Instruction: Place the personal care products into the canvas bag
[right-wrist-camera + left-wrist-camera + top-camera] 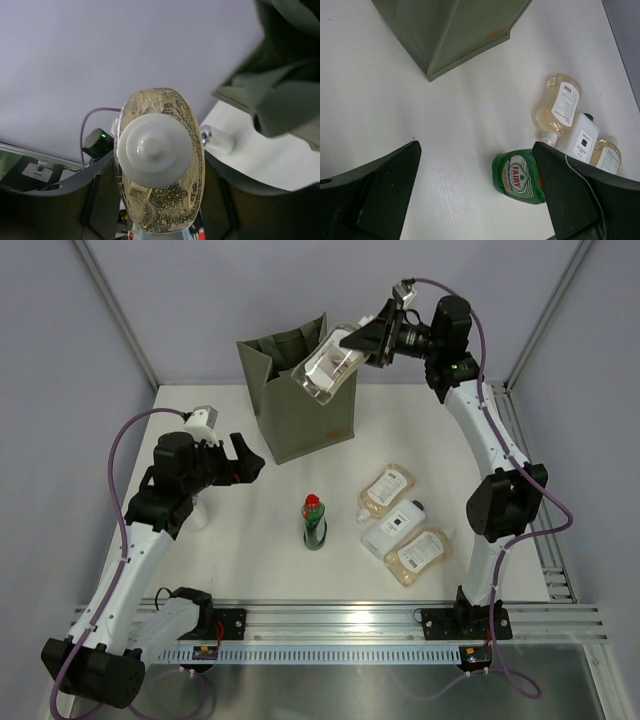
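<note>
The olive canvas bag (300,405) (450,30) (285,100) stands upright at the back of the table. My right gripper (365,345) (159,192) is shut on a clear, white-capped bottle of bubbly amber liquid (330,368) (160,170), held tilted over the bag's right top edge. On the table stand a green red-capped bottle (315,522) (517,177), and beside it lie two amber bottles (386,490) (418,555) and a flat white one (393,525) (582,137). My left gripper (240,460) (476,150) hangs open left of the bag, holding nothing.
A pale bottle-like object (198,514) (220,140) stands on the table under my left arm. Grey walls and metal frame posts close in the back corners. The arm bases sit on a rail (340,625) at the near edge.
</note>
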`<control>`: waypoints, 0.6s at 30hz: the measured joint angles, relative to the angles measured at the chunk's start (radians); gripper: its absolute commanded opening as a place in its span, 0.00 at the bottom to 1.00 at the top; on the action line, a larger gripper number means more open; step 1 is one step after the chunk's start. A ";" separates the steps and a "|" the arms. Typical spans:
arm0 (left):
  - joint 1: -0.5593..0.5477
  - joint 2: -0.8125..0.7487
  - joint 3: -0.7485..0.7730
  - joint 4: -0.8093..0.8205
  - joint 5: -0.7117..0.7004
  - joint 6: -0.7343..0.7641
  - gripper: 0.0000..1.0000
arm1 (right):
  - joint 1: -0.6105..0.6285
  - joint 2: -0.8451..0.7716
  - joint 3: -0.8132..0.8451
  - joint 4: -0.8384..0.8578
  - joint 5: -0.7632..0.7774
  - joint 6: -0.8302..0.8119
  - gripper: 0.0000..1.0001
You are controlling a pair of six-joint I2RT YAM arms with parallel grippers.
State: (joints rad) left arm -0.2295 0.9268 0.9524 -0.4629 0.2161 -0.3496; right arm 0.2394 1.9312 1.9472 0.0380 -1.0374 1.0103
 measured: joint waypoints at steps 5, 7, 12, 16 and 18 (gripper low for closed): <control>0.000 0.000 0.000 -0.008 -0.003 -0.011 0.99 | 0.013 0.154 0.459 -0.071 0.104 0.080 0.00; 0.000 -0.001 0.000 -0.015 -0.008 -0.017 0.99 | 0.025 0.213 0.577 -0.085 0.160 0.080 0.00; 0.000 -0.021 -0.008 -0.029 -0.035 -0.041 0.99 | 0.082 0.310 0.667 -0.089 0.369 -0.055 0.00; 0.000 -0.046 -0.015 -0.062 -0.068 -0.056 0.99 | 0.140 0.379 0.639 -0.091 0.488 -0.175 0.00; 0.000 -0.061 -0.022 -0.072 -0.088 -0.067 0.99 | 0.162 0.429 0.639 -0.093 0.527 -0.224 0.00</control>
State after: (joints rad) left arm -0.2291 0.8661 0.9302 -0.5346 0.1284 -0.4164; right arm 0.4015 2.3600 2.5866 -0.0555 -0.5102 0.7864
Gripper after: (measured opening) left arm 0.985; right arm 0.614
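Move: The mouth of the canvas bag lies about 8 cm ahead of my right hand, 14 cm to its left and 9 cm below it; that hand already holds the amber bottle. On the table, the lying amber bottle is 11 cm back and 8 cm right of this hand, and the green bottle 24 cm back and 10 cm left. From my left hand, the bag mouth is 22 cm ahead, 13 cm right and 7 cm up. Up and over: I lift the held amber bottle another 11 cm or so with my right hand, then carry it forward and left and let it sink about 10 cm towards the bag mouth, ending some 11 cm farther forward and 7 cm left. As I go, I swing the fingers clockwise by roughly 20 degrees, also rolling the wrist, and keep my grip. My empty left hand eases back and left a little. ##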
